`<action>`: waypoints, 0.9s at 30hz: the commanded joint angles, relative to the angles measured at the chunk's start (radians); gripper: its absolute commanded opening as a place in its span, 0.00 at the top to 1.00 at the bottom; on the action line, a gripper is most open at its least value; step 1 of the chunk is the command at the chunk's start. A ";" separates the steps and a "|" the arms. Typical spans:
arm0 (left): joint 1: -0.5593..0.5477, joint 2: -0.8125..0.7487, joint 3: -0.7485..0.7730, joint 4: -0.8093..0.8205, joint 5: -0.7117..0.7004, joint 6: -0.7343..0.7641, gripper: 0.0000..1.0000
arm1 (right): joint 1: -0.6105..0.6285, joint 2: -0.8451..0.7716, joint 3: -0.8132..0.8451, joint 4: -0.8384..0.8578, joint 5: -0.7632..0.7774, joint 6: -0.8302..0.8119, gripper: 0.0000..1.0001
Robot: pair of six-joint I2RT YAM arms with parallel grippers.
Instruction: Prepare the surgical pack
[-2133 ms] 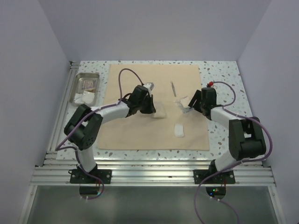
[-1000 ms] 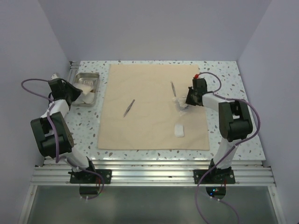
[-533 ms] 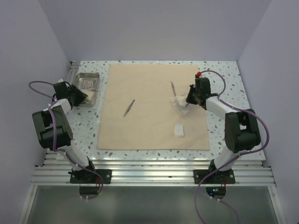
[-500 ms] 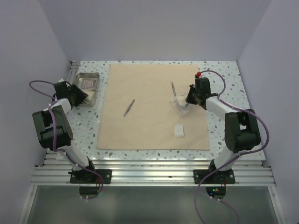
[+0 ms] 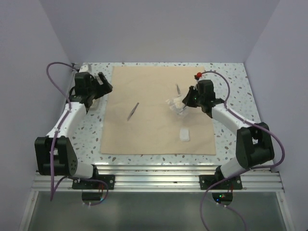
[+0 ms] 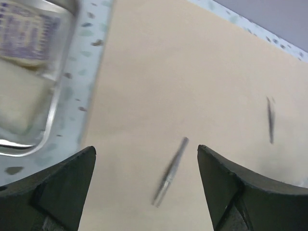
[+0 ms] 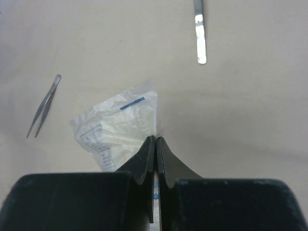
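Note:
The surgical pack's tan cloth (image 5: 159, 130) lies spread flat on the table. My left gripper (image 5: 102, 86) (image 6: 145, 148) hangs open and empty above the cloth's left edge, with steel tweezers (image 6: 171, 171) (image 5: 133, 110) lying below between its fingers. The steel tray (image 6: 53, 103) with white packets (image 6: 21, 103) lies just left of it. My right gripper (image 5: 186, 100) (image 7: 155, 139) is shut on a crumpled clear packet (image 7: 120, 127) (image 5: 175, 104) over the cloth's right half.
A second steel instrument (image 5: 177, 89) (image 7: 199, 33) lies on the cloth beyond the held packet. A small white packet (image 5: 184, 134) rests on the cloth nearer the front. The speckled table (image 5: 231, 82) is walled on three sides.
My left gripper has opened at the tray and swung right towards the cloth's edge. My right gripper has carried the clear packet a little to the left.

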 commanded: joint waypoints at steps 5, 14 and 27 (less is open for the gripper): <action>-0.280 -0.050 -0.069 0.182 0.243 -0.135 0.09 | 0.114 -0.117 -0.049 0.071 -0.051 0.051 1.00; -0.490 0.046 -0.149 0.449 0.275 -0.258 0.10 | 0.189 -0.192 -0.057 0.055 -0.105 0.099 1.00; -0.599 0.174 -0.094 0.542 0.277 -0.278 1.00 | 0.230 -0.224 -0.060 -0.003 -0.062 0.105 0.66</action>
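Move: The gauze pouch hangs in the right hand's shut fingers, its middle about 3 cm left, 1 cm ahead and 3 cm below. From the open left hand it is roughly 40 cm right, 1 cm back and 8 cm lower. The tweezers lie 14 cm right, 6 cm back and 16 cm below the left hand; the tray 13 cm left, 6 cm ahead. From the right hand, the scalpel is 9 cm ahead and 2 cm left, the white pad some 18 cm straight back. Sweeping fast to the right and easing to a stop, the left hand travels about 30 cm, drawing back some 9 cm and turning roughly 40 degrees clockwise, away from the tray towards the pouch; near the end its wide-open fingers shut and pinch the pouch's edge. The right hand brings the pouch to meet it, left, back and up, then starts opening its fingers. ##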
